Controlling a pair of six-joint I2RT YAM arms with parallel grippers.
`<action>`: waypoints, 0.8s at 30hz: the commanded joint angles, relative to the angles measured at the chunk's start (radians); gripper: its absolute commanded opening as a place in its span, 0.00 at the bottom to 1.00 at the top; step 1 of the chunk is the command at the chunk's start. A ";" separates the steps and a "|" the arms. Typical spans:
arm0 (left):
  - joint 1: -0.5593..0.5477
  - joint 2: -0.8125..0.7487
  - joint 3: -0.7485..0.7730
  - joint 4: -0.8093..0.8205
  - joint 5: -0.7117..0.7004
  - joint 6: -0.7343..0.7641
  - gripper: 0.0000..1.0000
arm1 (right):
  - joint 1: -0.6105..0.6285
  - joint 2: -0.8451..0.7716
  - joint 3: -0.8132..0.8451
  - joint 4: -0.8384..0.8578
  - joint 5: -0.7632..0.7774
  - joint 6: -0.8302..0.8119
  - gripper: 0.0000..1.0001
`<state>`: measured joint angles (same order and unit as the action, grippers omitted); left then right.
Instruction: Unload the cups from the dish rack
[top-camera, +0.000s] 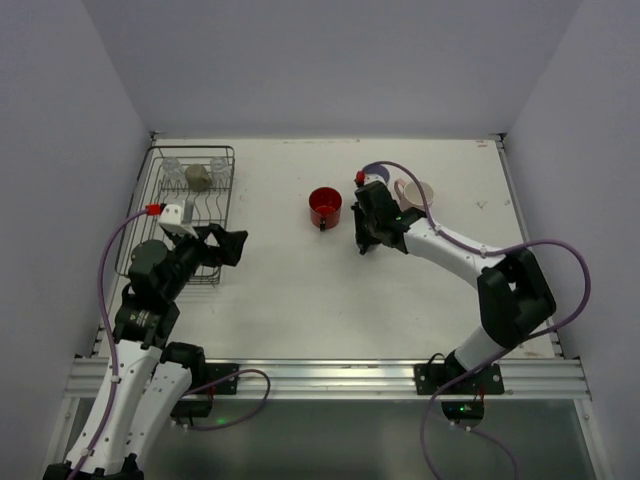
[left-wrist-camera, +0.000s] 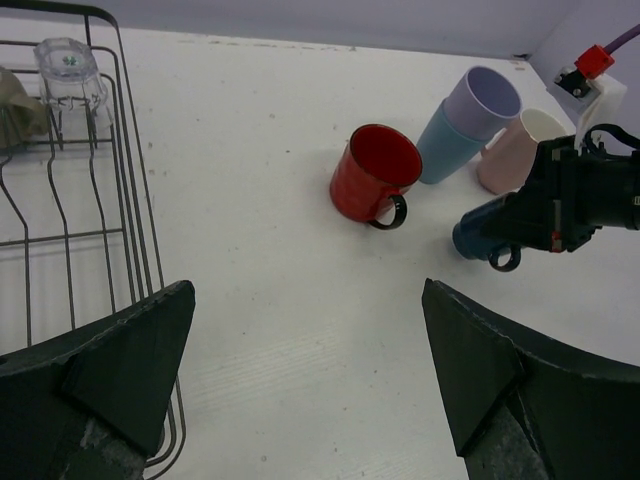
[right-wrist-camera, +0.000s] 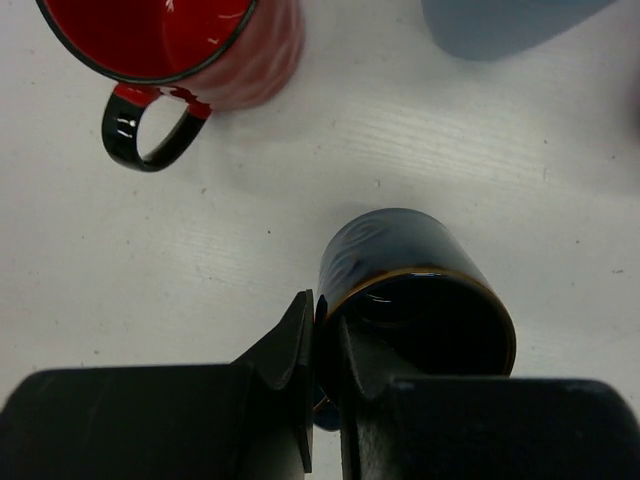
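The dish rack (top-camera: 150, 215) stands at the table's left side, holding two clear glasses (top-camera: 172, 168) and a beige-olive mug (top-camera: 198, 176) at its far end. My left gripper (top-camera: 225, 245) hangs open just right of the rack, nothing between its fingers (left-wrist-camera: 130, 350). On the table stand a red mug (top-camera: 325, 207), a lavender tumbler (left-wrist-camera: 465, 125) and a pink mug (top-camera: 413, 193). My right gripper (right-wrist-camera: 325, 320) is shut on the rim of the dark blue cup (right-wrist-camera: 400, 265), one finger inside it and one outside. The cup is tilted low over the table, near the red mug (right-wrist-camera: 200, 50).
White walls close in the table at the back and both sides. The rack's wire side (left-wrist-camera: 140, 230) lies close to my left finger. The cups on the table cluster around my right gripper at centre right.
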<state>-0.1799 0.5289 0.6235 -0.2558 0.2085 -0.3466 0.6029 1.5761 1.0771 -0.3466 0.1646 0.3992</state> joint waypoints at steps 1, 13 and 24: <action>-0.007 0.014 -0.001 0.001 -0.041 0.024 1.00 | 0.024 0.047 0.115 0.021 0.072 -0.051 0.00; -0.006 0.060 0.016 -0.022 -0.154 0.029 1.00 | 0.049 0.194 0.219 -0.002 0.056 -0.082 0.06; -0.004 0.163 0.091 -0.071 -0.353 0.005 1.00 | 0.052 0.082 0.195 -0.015 -0.049 -0.109 0.44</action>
<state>-0.1802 0.6441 0.6411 -0.3187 -0.0772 -0.3370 0.6498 1.7569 1.2552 -0.3676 0.1543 0.3130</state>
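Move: The right hand holds the navy mug just over its bare table spot, about 3 cm ahead and 7 cm down. The red mug stands 8 cm ahead and 8 cm left, the stacked cups 11 cm ahead and 2 cm right, the pink mug 10 cm ahead and 11 cm right. From the empty left hand the olive cup lies some 23 cm ahead, 12 cm left, 19 cm below, the near glass 25 cm ahead, 7 cm left. Right hand sets navy mug down 4 cm forward-left and opens; left hand eases left and down towards rack. ##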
